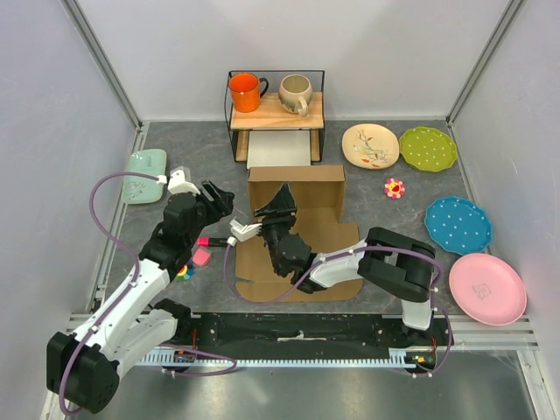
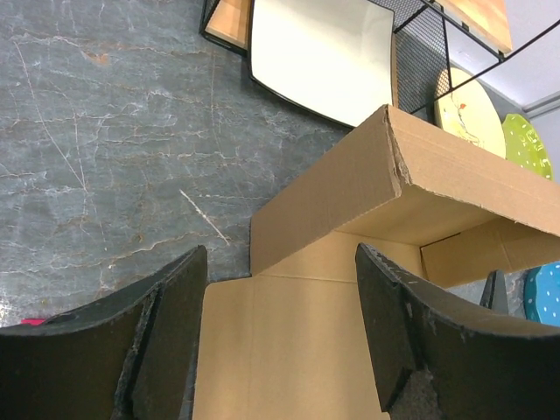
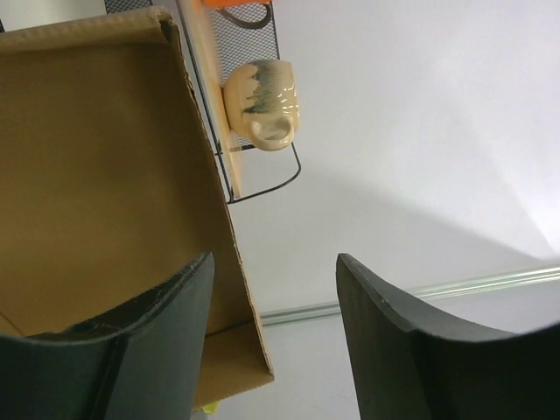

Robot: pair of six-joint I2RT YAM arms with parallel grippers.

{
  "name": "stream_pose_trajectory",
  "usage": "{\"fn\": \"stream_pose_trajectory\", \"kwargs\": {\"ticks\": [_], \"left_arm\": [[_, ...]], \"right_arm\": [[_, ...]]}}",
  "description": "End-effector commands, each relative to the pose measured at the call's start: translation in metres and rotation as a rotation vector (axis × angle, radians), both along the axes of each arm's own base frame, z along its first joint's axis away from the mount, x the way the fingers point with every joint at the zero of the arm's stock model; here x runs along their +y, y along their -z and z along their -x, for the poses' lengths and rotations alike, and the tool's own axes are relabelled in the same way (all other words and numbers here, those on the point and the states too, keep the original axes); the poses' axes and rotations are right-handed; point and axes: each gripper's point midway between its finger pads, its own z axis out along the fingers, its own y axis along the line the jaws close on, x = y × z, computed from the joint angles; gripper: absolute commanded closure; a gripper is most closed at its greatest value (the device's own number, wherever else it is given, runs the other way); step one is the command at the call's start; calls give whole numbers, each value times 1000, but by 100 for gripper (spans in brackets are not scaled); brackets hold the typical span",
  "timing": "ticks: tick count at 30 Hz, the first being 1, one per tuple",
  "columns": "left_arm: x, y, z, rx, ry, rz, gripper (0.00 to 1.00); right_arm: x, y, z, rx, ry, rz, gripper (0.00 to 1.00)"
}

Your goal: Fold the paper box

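The paper box (image 1: pixel 302 236) is a brown cardboard sheet lying flat mid-table, with its far panel (image 1: pixel 296 175) folded upright. My right gripper (image 1: pixel 278 203) is over the sheet just in front of that raised panel. In the right wrist view it (image 3: pixel 273 289) is open, and the panel's edge (image 3: pixel 223 219) stands between the fingers, close to the left one. My left gripper (image 1: pixel 219 199) hovers at the box's left side. In the left wrist view it (image 2: pixel 280 332) is open above a flat flap, with the raised corner (image 2: pixel 385 166) ahead of it.
A wire rack (image 1: pixel 276 118) behind the box holds an orange mug (image 1: pixel 245 91) and a beige mug (image 1: pixel 295 93), with a white tray (image 1: pixel 279 149) beneath. Cream (image 1: pixel 370 145), green (image 1: pixel 428 149), blue (image 1: pixel 458 224) and pink (image 1: pixel 486 289) plates line the right. A mint dish (image 1: pixel 145 175) lies left.
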Motion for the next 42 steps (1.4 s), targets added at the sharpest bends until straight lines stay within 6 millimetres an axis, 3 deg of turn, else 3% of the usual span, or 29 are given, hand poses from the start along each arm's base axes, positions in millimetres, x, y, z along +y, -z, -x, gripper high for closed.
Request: {"fn": "stream_pose_trajectory", "kwargs": {"ticks": [1,7,9,11,12,14,15,16,17,18,19,20,21,27,28,29,30,32,33,34,36,37,38,39,42], "left_arm": [[-2,-21,-8,-45,1,32,25],[-1,-31,-13,-64,-9,34,24],[0,-35,-15,-69,-16,32,24],[1,-43,-18,-82,-20,35,24],[1,-44,-19,-83,-21,36,24],[2,-51,-21,-93,-19,45,23],[3,-52,-22,-94,-20,51,23],[1,-57,-22,-99,-1,65,23],[-1,-57,-22,-92,10,80,23],[1,-58,-24,-89,12,93,22],[-6,-59,-22,-81,57,117,21],[-5,-61,-24,-84,57,141,19],[-10,-62,-23,-82,92,166,18],[-25,-70,-30,-107,250,327,10],[-29,-70,-28,-100,285,348,9],[-29,-70,-30,-93,293,368,8],[-28,-74,-32,-112,303,375,7],[-32,-71,-35,-95,326,397,1],[-31,-72,-37,-101,330,400,1],[-34,-78,-39,-119,358,405,1],[-35,-75,-44,-118,374,413,1],[-37,-81,-45,-138,394,418,1],[-39,-75,-50,-121,399,422,1],[-40,-73,-52,-114,408,424,1],[-46,-61,-61,-74,438,447,1]], "right_arm": [[-22,-43,26,-104,34,-194,33],[-30,-91,89,-127,-29,-302,30],[-42,-109,104,-96,-12,-414,29],[-57,-126,104,-46,26,-591,28],[-77,-141,101,-16,67,-720,27],[-102,-144,95,107,176,-1064,24],[-129,-155,83,116,279,-1050,24],[-129,-159,76,109,257,-1377,23],[-113,-179,68,145,87,-1529,23],[-148,-158,52,264,145,-1359,20],[-160,-167,35,312,99,-1546,17],[-148,-163,27,452,-8,-1683,17],[-180,-165,10,428,5,-1743,15],[-215,-102,-47,754,-9,-2042,9],[-216,-78,-50,799,22,-2069,8],[-215,-71,-55,823,11,-2085,7],[-201,-75,-61,881,-95,-2103,7],[-203,-46,-68,944,-104,-2180,5],[-200,-54,-79,942,-236,-2199,4],[-196,-35,-72,1030,-252,-2308,3],[-202,-40,-81,1005,-401,-2340,2],[-198,-37,-81,1048,-422,-2335,2],[-195,-36,-84,1060,-428,-2308,2],[-193,-22,-90,1085,-363,-2310,2],[-192,-20,-98,1060,-337,-2266,2]]}}
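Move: From the right hand, the middle of the box's raised part lies about 5 cm ahead, 5 cm to the right and 10 cm below. The flat front panel is some 10 cm back, 7 cm right and 17 cm down; the white board is about 22 cm ahead, level sideways. From the left hand, the raised part is roughly 4 cm ahead, 17 cm right and 9 cm lower. Right hand backs 10 cm, arcs high rightward, then forward-down outside the box, opening wider; left advances 5 cm. ##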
